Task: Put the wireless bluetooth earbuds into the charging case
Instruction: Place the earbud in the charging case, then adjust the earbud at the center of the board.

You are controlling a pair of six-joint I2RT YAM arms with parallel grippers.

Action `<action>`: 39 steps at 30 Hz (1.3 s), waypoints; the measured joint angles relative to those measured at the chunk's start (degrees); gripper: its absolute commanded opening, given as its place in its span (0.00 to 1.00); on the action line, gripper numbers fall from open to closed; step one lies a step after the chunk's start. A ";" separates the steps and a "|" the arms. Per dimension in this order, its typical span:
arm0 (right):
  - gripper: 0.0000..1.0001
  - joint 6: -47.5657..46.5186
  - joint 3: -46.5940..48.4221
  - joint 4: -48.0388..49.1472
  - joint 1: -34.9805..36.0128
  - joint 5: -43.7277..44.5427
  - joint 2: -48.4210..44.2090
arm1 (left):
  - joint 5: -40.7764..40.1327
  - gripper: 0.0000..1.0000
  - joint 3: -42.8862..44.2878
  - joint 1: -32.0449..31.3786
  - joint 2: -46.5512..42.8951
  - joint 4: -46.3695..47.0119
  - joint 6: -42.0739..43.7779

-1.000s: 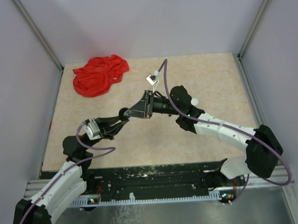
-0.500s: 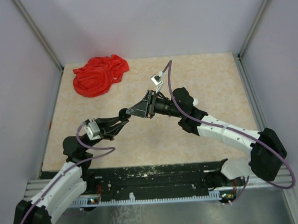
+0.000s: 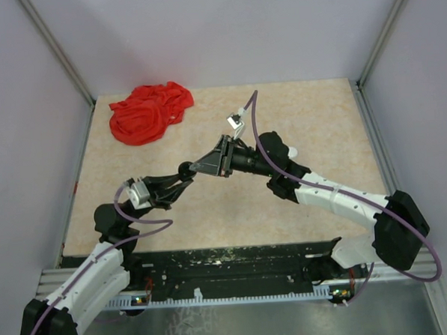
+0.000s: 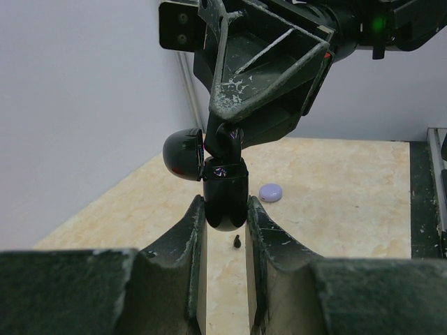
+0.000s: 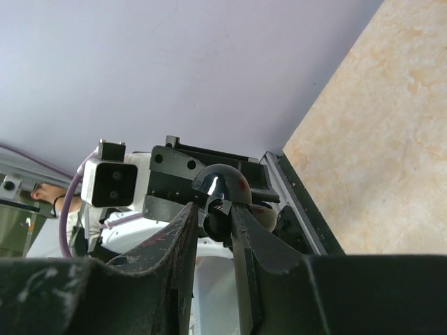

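My left gripper is shut on a black charging case and holds it upright above the table. The case's lid is flipped open to the left. My right gripper comes down onto the case's open mouth. Its jaws stand narrowly apart on a small black earbud right at the opening. In the top view both grippers meet mid-table, left and right. A second tiny black earbud lies on the table below the case.
A round lavender case lies on the beige tabletop beyond the held case. A crumpled red cloth sits at the back left. Grey walls enclose the table on three sides, and a black rail runs along the near edge.
The right wrist has shifted and turned slightly to the right while staying at the case. The left arm and the case have not moved.
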 measured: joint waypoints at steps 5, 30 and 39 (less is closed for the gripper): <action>0.35 0.13 0.00 -0.46 0.00 0.09 0.07 | 0.02 0.01 0.00 0.00 0.00 -0.46 0.15; 0.55 -30.67 12.31 -34.12 -9.49 10.91 -3.50 | -1.62 0.01 0.63 0.13 0.11 -1.60 0.20; 0.54 -45.48 13.35 -47.34 -10.64 22.93 8.41 | -4.28 0.01 1.88 0.20 -0.52 -5.46 1.01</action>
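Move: The second black earbud lies on the table some 13 cm ahead of the right hand, 15 cm to its right and about 23 cm below. The open black charging case is right at that hand's fingertips, about 2 cm left, level in depth and 2 cm lower. The purple case stands some 9 cm right of the earbud and 2 cm nearer the base. From the left hand the earbud is 13 cm ahead, 18 cm right, 21 cm down. The charging case stays pinched in the left hand, drifting barely 2 cm forward, while the right fingers, already slack, spread wider and come away from it. The right hand first draws off level, forward and to the right, then drops steeply towards the second earbud, about 15 cm down in all, swinging its fingers from pointing left to pointing mostly down, some 60 degrees. ##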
